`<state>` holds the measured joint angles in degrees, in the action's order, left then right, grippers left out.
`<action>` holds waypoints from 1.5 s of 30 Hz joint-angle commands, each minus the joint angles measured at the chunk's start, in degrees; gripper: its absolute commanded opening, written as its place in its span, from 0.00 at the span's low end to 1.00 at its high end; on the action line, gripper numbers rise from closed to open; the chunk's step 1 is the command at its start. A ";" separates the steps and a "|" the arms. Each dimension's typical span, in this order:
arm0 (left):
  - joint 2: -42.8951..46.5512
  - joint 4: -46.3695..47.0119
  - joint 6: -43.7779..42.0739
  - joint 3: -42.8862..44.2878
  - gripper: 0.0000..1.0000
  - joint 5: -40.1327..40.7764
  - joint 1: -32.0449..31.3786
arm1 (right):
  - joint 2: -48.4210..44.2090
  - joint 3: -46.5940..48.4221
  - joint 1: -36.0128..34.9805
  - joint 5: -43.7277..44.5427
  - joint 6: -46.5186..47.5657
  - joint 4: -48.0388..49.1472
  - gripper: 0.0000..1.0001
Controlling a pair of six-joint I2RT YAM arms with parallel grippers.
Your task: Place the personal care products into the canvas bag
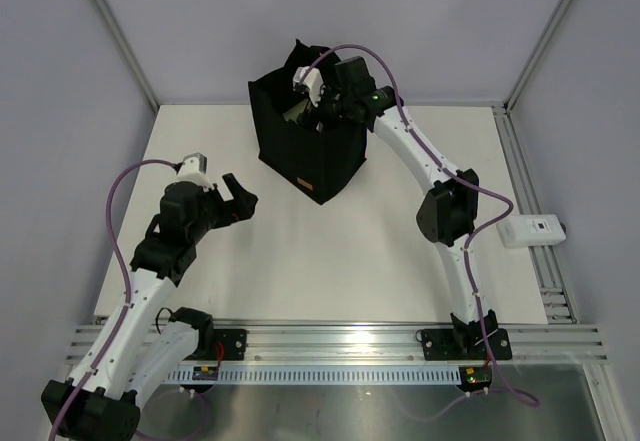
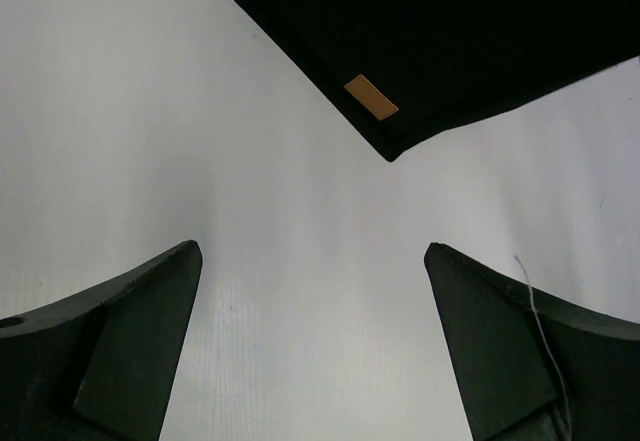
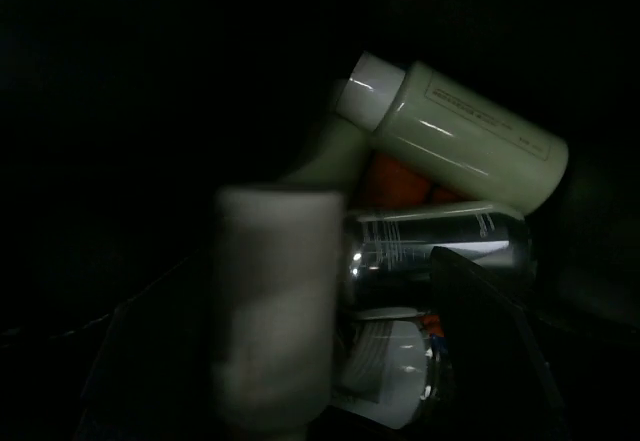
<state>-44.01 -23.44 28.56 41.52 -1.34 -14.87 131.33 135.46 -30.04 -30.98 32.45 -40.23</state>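
The black canvas bag [image 1: 310, 156] with a tan label [image 1: 302, 181] stands at the back centre of the table. My right gripper [image 1: 320, 103] reaches into its mouth. In the right wrist view its jaws [image 3: 310, 261] stand wide apart, and a blurred cream bottle [image 3: 275, 311] sits between them, clear of the right finger [image 3: 485, 351]. Below lie a sage-green bottle [image 3: 460, 136], a shiny silver bottle [image 3: 440, 241], something orange [image 3: 400, 181] and a glossy bottle with a pale label [image 3: 390, 361]. My left gripper [image 1: 240, 197] is open and empty over the table [image 2: 312, 251], left of the bag [image 2: 450, 41].
The white table [image 1: 330, 261] is ringed by grey walls and metal posts. A small white box [image 1: 530, 229] sits on the right rail. The bag's handles [image 1: 300, 56] stand up at the back.
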 commanded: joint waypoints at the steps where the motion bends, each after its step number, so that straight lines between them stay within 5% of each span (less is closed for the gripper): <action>1: 0.68 2.35 -0.26 -0.47 0.99 -0.59 0.28 | -1.77 1.91 -0.28 1.27 3.76 -2.57 0.99; 7: 1.12 1.91 -0.43 -0.47 0.99 -0.33 0.37 | -4.58 5.25 -0.02 0.23 0.53 -2.14 0.99; 13: 1.03 1.56 -1.31 -0.21 0.99 -0.06 0.46 | -13.44 9.47 4.63 -17.40 -11.51 3.31 0.99; 18: 1.21 1.64 -2.10 0.05 0.99 0.03 0.46 | -19.17 4.32 12.01 -21.67 -6.45 -7.45 0.99; 24: 1.30 1.29 -3.68 0.49 0.99 -0.06 0.72 | -27.34 -12.92 22.64 -9.30 10.33 -25.03 0.99; 30: -0.89 2.26 -5.44 1.02 0.99 -1.47 0.99 | -36.73 -35.93 32.65 26.78 30.54 -28.61 0.99; 40: -6.00 4.72 -6.23 1.37 0.99 -6.21 1.60 | -40.97 -58.44 45.24 41.61 49.28 -29.39 1.00; 45: -6.53 4.98 -5.79 0.67 0.99 -6.92 1.60 | -37.21 -60.75 50.08 44.86 56.58 -23.85 1.00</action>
<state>-50.37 -22.24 23.35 41.23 -6.15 -13.58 92.73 75.11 17.54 7.99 80.29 -66.76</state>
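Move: The white box at the right table edge lies some 61 cm to the right hand's right, about 19 cm back and 19 cm lower. That hand is inside the canvas bag, whose middle is about 3 cm ahead, neither left nor right; the white bottle is some 3 cm left, 1 cm back and 6 cm below, and the green bottle about 10 cm ahead, 4 cm left. From the left hand the white box is roughly 80 cm right, 3 cm ahead. Already open and free of the white bottle, the right hand lifts nearly 20 cm up out of the canvas bag, then sweeps about 50 cm right and some 20 cm back towards the white box, sinking to end 10 cm lower than it began. Its fingers stay wide and swing from pointing left to nearly straight down. The left hand, open and empty, sinks about 3 cm. ##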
